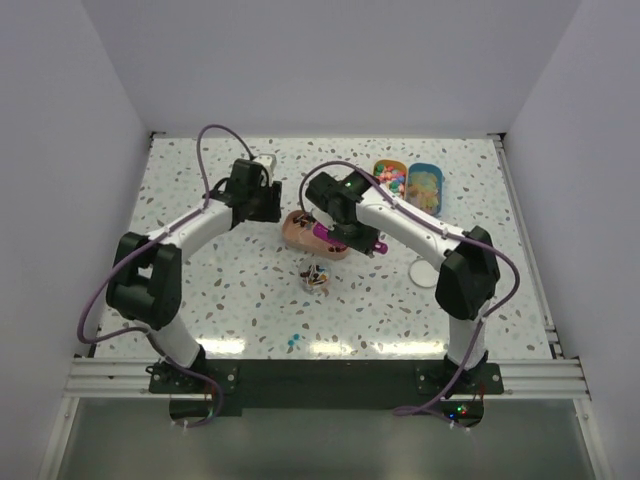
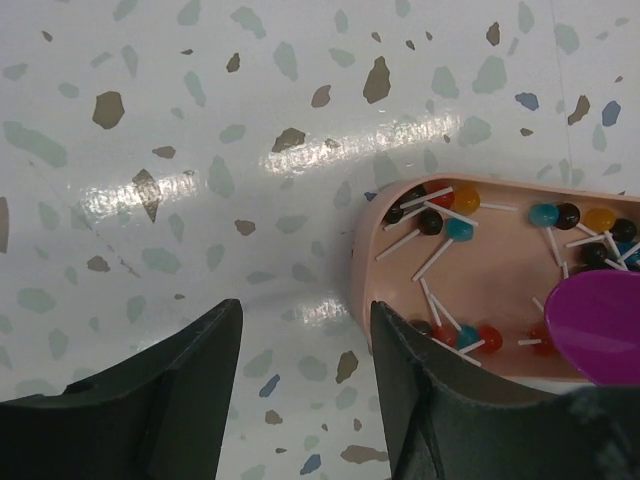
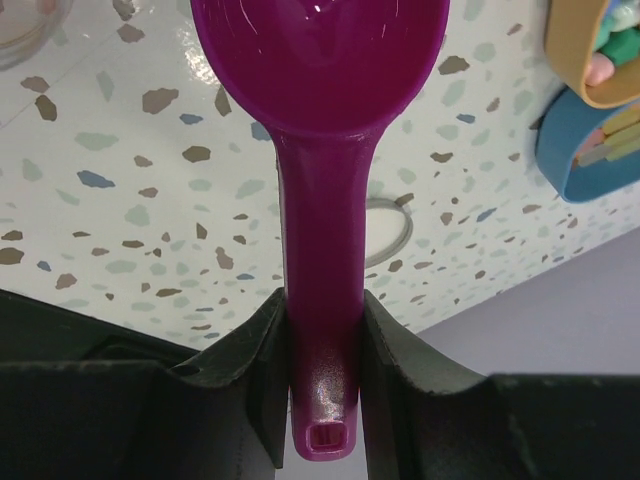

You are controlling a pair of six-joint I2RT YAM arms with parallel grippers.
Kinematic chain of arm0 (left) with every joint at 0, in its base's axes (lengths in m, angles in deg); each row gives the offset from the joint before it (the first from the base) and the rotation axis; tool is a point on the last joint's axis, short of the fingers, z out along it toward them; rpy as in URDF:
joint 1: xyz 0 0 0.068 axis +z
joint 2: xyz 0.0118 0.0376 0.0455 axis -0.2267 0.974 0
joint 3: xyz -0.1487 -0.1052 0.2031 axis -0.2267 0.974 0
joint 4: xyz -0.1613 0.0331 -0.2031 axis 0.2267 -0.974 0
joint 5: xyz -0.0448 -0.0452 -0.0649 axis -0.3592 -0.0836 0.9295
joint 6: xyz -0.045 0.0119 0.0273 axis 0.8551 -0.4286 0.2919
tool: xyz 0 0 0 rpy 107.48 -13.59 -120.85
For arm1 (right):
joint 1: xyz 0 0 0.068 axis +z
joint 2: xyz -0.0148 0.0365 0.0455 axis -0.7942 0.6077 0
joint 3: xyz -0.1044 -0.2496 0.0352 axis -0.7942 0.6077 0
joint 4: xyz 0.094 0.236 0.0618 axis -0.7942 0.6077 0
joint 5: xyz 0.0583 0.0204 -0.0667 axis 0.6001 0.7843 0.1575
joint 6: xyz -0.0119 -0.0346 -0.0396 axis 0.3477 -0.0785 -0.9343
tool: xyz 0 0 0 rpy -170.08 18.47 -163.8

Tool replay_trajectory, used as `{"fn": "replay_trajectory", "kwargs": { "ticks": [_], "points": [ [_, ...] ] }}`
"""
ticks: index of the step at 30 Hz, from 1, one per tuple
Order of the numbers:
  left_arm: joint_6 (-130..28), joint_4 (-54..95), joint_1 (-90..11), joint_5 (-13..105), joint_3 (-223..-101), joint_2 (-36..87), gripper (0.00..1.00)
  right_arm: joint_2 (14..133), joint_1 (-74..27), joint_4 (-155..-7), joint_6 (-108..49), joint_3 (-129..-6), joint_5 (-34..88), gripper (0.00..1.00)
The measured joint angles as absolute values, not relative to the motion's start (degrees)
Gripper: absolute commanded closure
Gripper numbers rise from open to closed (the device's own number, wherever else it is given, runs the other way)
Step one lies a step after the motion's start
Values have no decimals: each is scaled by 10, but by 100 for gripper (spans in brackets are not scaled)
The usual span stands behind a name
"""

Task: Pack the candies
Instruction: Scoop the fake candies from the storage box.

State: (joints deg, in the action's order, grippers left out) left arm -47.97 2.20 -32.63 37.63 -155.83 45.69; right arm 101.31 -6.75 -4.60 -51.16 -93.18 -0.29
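Note:
The candies are small dark, red, blue and orange balls on white sticks, lying in a pink tray. More dark pieces fill a small clear cup in front of the tray. My right gripper is shut on the handle of the purple scoop. The scoop's bowl hangs over the tray's right part and looks empty. My left gripper is open over bare table at the tray's left end, its right finger beside the rim.
At the back right stand an orange tray of pastel candies and a blue tray. A white round lid lies near the right arm. Two tiny blue pieces lie near the front edge. Grey walls close in the table.

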Motion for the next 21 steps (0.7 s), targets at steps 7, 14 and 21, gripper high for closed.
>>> {"fn": "replay_trajectory", "kwargs": {
  "ticks": [7,14,21],
  "points": [
    [-477,5,-346,394,-1612,547,52,1064,-70,-46,-516,-951,35,100],
    [-477,3,-362,406,-1617,572,66,1086,-70,-46,-515,-964,39,100],
    [-477,2,-371,407,-1617,581,78,1095,-76,-46,-508,-965,35,100]
  ]
}}
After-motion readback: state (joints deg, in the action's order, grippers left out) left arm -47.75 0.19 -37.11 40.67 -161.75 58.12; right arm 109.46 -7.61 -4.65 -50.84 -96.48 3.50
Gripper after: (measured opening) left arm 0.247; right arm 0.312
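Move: The pink lollipop box lies under both hands' way. Its middle is about 10 cm to the left hand's right, 2 cm nearer the base and 8 cm lower; from the right hand, which already holds the purple scoop, it is some 11 cm left, 7 cm ahead and 12 cm down. The round storage box stands roughly 10 cm nearer the base than the pink box, and the white lid about 12 cm right, 2 cm back and 14 cm below the right hand. Straddling the pink box's left end wall, one finger inside and one outside, the left hand sinks about 6 cm and shifts 4 to 5 cm right, tipping some 10 degrees farther down as its fingers close from over half open to a quarter. The right hand keeps its grip on the scoop and lowers it about 4 cm with a slight leftward drift, bringing the bowl down towards the lollipops. ##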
